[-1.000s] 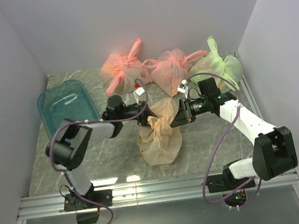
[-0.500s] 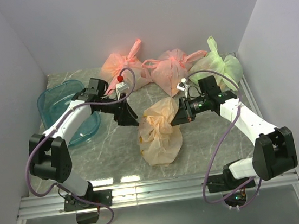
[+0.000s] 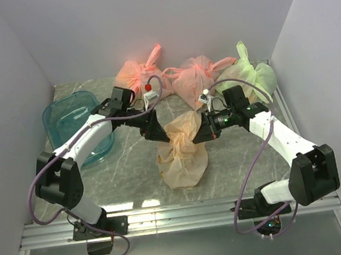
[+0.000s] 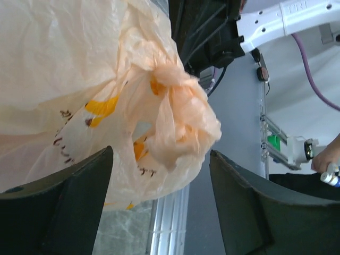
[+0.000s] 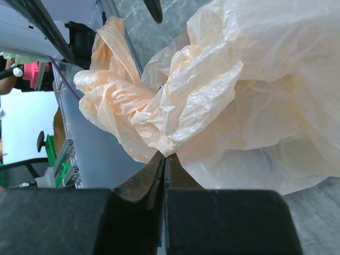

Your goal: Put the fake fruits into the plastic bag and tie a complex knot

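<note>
The pale orange plastic bag point(image 3: 182, 154) with yellow banana prints lies mid-table, its top gathered and lifted. My right gripper point(image 3: 199, 131) is shut on a fold of the bag's top point(image 5: 175, 106) and holds it up. My left gripper point(image 3: 161, 135) is open at the bag's left side, its fingers point(image 4: 64, 207) spread on either side of a bunched knot of plastic point(image 4: 178, 117) without touching it. The fake fruits are hidden inside the bag.
A teal plastic bin point(image 3: 76, 123) stands at the left. Two pinker knotted bags point(image 3: 139, 78) point(image 3: 194, 78) and a light green bag point(image 3: 248, 75) lie along the back wall. White walls close in on both sides.
My left arm swung out from the bag toward the bin, then came back right to the bag's left side, open. The right gripper kept its hold and shifted slightly.
</note>
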Tool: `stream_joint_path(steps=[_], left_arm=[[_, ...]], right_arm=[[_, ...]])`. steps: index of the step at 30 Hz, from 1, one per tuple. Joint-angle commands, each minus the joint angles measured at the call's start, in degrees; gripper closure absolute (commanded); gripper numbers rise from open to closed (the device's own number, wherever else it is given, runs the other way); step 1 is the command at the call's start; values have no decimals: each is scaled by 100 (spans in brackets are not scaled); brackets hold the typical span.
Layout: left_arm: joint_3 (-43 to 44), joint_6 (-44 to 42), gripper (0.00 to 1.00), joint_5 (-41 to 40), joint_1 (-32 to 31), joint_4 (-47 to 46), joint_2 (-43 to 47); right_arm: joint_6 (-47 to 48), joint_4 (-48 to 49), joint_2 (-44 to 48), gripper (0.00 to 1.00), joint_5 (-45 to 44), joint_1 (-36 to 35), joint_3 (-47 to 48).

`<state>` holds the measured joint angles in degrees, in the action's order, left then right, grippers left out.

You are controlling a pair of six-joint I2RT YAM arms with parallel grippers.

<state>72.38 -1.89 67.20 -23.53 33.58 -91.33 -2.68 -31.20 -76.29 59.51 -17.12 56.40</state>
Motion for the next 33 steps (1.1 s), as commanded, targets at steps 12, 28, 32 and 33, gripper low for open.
stream_joint_path(steps=[12, 28, 32, 33], left_arm=[[-39, 498, 99, -181, 136, -274, -166], [-1102, -646, 100, -2755, 1430, 96, 590], [-1182, -707, 100, -2239, 1386, -89, 766], [-1078, -768, 99, -2133, 1273, -54, 748]], right_arm=[[1119, -992, 70, 100, -439, 183, 486], [3607, -2215, 212, 100, -1942, 1976, -112], [3511, -2293, 45, 100, -1487, 1950, 229], [3380, -2337, -25, 100, -1233, 1793, 353]])
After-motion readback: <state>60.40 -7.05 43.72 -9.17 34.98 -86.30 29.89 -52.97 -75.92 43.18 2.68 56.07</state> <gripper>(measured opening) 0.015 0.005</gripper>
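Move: The plastic bag's gathered tail lies just off the left hand's open fingertips, about 2 cm right and 1 cm below. Its body is some 5 cm back, 5 right and 9 below; a pink bag sits about 28 cm ahead, 7 left, 12 below. From the right hand, already shut against the plastic, that tail is about 8 cm left, level fore and aft, and the body 3 cm back, 5 left, 7 below. Left fingers pinch the tail, pulling it about 13 cm left and down; shut right hand withdraws equally rightward. ##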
